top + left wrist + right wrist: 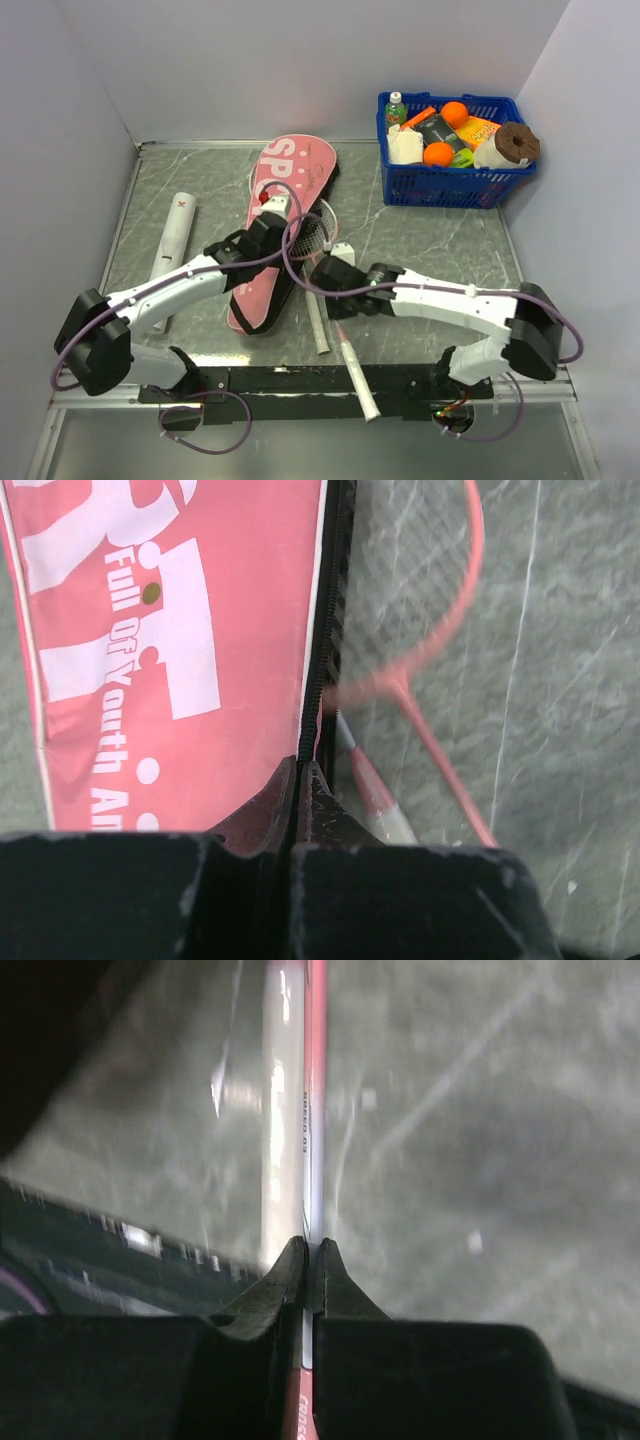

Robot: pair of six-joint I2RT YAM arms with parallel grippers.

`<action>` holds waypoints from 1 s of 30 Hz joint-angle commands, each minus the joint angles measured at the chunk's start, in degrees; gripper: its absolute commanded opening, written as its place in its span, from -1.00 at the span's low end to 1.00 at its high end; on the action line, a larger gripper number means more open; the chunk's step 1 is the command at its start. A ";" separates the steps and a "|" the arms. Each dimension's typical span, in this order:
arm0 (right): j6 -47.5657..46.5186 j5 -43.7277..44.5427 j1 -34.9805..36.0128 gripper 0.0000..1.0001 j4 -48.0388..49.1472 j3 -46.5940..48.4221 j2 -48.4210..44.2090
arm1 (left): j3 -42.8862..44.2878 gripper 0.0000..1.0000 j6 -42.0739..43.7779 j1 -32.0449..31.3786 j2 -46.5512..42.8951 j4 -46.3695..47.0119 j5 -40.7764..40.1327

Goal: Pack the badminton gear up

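Note:
The pink racket-shaped bag (290,190) with white lettering lies in the middle of the table. My left gripper (272,212) is shut on its black zipper edge (318,670); in the left wrist view the gripper (303,770) pinches that edge. Beside the bag, a pink racket head (445,600) is held above the table. My right gripper (322,272) is shut on a thin pink-and-white racket shaft (314,1110); in the right wrist view the gripper (312,1248) has the shaft between its tips. Two pale handles (318,328) (358,378) point toward the near edge. A white tube (176,232) lies at the left.
A blue plastic basket (450,185) holding oranges, a bottle and packets stands at the back right corner. Grey walls close the table on the left, back and right. The black base rail (300,380) runs along the near edge.

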 commanded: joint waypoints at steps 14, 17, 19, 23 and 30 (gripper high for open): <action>-10.58 -17.18 -21.15 -1.00 46.84 14.28 26.47 | -10.71 -0.98 -4.74 -2.99 -8.14 7.90 3.87; -9.97 -18.77 -22.47 -1.00 49.92 18.24 30.08 | -10.02 -0.98 -4.21 -2.99 -6.29 8.60 4.49; -9.09 -20.87 -23.09 -1.00 50.37 20.95 31.93 | -9.84 -0.98 -4.12 -2.99 -5.41 9.39 5.28; -8.30 -24.13 -23.18 -0.84 50.46 21.94 33.34 | -8.35 -0.98 -3.33 -2.90 -3.91 9.83 4.67; -10.66 -24.22 -23.44 -0.19 47.21 15.18 28.16 | -7.72 -0.98 -2.45 -2.90 -2.59 10.71 4.32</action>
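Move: The bag's open mouth lies about 15 cm ahead and 9 cm left of the right hand, slightly lower; from the left hand, already holding the zip edge, it is 5 cm right and 4 cm down. The right hand already grips the racket's shaft: its head is some 19 cm ahead and 6 cm left, its handle 17 cm back and 5 cm right. The spare racket's handle lies 6 cm left of that hand, 1 cm back, 6 cm down. The racket, pinched by its shaft, is fed head first into the bag's mouth as the right hand sweeps about 22 cm forward and 12 cm left, dipping then rising a little, and rolls nearly 30 degrees with its left side lifting; its fingers open around the shaft at the end. The left hand keeps its pinch on the zip edge, drawing it back and down some 4 cm each, then easing slightly forward. ##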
